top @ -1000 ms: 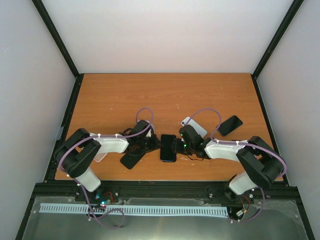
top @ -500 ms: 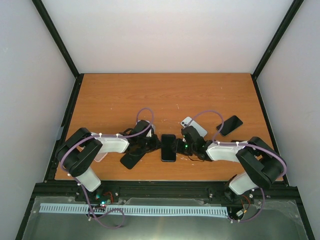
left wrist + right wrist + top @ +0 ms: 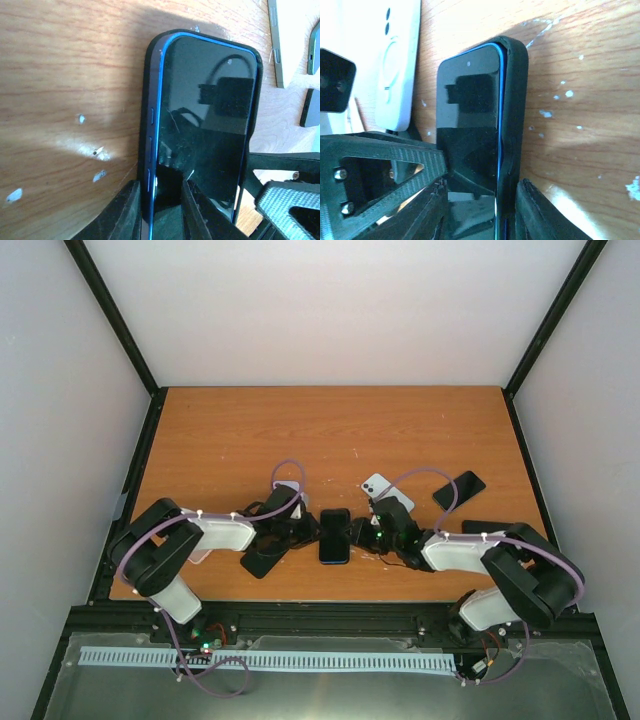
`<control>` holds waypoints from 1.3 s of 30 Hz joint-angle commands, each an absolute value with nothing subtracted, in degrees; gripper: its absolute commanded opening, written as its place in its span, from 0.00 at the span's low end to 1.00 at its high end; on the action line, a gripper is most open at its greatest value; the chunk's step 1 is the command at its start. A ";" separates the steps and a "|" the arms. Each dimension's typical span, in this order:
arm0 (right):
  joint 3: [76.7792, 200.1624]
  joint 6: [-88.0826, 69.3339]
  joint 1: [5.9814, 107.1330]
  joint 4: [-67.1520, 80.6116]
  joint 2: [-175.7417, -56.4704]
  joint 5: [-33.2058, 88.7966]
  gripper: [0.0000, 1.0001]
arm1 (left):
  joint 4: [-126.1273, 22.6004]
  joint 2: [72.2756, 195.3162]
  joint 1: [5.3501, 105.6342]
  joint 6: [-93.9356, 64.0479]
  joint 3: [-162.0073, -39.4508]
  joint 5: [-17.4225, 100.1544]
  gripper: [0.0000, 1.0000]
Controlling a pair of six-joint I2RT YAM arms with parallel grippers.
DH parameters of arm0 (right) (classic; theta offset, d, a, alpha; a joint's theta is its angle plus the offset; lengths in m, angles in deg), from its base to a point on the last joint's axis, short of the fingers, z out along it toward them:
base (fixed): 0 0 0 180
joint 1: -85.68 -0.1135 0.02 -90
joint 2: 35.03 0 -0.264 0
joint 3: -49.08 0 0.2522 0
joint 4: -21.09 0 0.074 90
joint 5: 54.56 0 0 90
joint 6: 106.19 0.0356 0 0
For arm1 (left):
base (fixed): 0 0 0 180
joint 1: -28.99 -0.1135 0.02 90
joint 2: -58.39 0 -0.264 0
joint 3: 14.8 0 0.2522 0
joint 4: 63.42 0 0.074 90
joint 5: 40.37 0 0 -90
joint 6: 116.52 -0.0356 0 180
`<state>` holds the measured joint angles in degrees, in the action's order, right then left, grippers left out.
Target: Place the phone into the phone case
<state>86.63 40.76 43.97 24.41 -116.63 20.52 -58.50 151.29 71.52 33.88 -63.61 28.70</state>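
Observation:
The phone [image 3: 335, 536], black-screened with a blue rim, lies in the black phone case [image 3: 148, 100] at the table's near middle. My left gripper [image 3: 306, 531] comes from the left; in the left wrist view its narrow-set fingers [image 3: 129, 212] sit either side of the phone's [image 3: 205, 115] left edge, one against the case wall, one over the screen. My right gripper [image 3: 364, 536] comes from the right; its fingers [image 3: 540, 212] stand open astride the phone's [image 3: 467, 115] right edge, and the case wall [image 3: 512, 110] bulges there.
A white phone case [image 3: 386, 491] lies just behind the right gripper and shows in the right wrist view [image 3: 397, 65]. A black phone [image 3: 459, 490] lies far right, another dark slab [image 3: 262, 559] under the left arm. Black frame posts border the table.
The right arm has swung its forearm outward, uncovering a dark item at the right. Both grippers stay at the phone, which has barely shifted.

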 commanded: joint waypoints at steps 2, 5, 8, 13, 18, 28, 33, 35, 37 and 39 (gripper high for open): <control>87.42 45.82 43.06 35.30 -114.63 10.21 0.38 | -58.45 150.01 73.28 34.38 -62.29 27.35 0.24; 87.19 47.02 43.06 37.06 -115.10 9.04 0.38 | -58.54 149.63 73.29 34.30 -62.24 27.36 0.25; 86.62 48.53 43.06 39.99 -116.34 7.49 0.38 | -58.70 149.64 73.27 34.30 -62.10 27.23 0.25; 86.64 48.43 43.06 40.77 -118.64 6.69 0.38 | -59.20 149.19 73.29 34.39 -61.85 27.21 0.27; 86.63 49.03 43.06 44.58 -121.51 4.11 0.37 | -59.97 148.58 73.28 34.28 -61.42 27.41 0.29; 86.58 47.77 43.06 44.03 -122.91 4.19 0.29 | -60.56 148.49 73.29 34.26 -60.38 28.22 0.36; 86.83 45.00 43.06 38.63 -122.75 7.58 0.21 | -60.21 147.56 73.28 34.30 -60.39 27.83 0.36; 86.83 44.33 43.06 37.68 -122.39 8.44 0.17 | -60.24 146.85 73.29 33.88 -60.44 27.15 0.39; 86.70 44.04 43.07 37.46 -121.63 8.55 0.15 | -60.16 145.29 73.29 33.29 -60.31 26.86 0.47; 86.66 43.60 43.06 37.41 -120.18 8.54 0.13 | -59.76 143.07 73.17 32.40 -60.12 27.13 0.54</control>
<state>85.71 45.44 44.34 36.30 -122.79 10.90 -59.70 147.18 71.91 34.21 -60.44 29.05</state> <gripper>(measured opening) 0.147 0.496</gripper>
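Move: Between the two hands lies the dark phone, set proud in its black case, with its middle roughly 4 cm to the left hand's right and 4 cm to the right hand's left, about 1 cm back of both and a centimetre or two lower. The lilac phone is about 7 cm ahead and 7 cm left of the left hand; the empty-looking black case is 6 cm back and 12 cm left of it. The white phone lies some 9 cm ahead and 9 cm right of the right hand. Pushing left about 2.5 cm, the right hand rises a centimetre, sinks back and draws slightly towards the base, its fingertips tipping up some 10 degrees; late on, its fingers close from straddling the case's right edge to pinch that side. The left hand stays at the left edge, shifting under 1 cm while its fingers open from nearly shut to about half. ##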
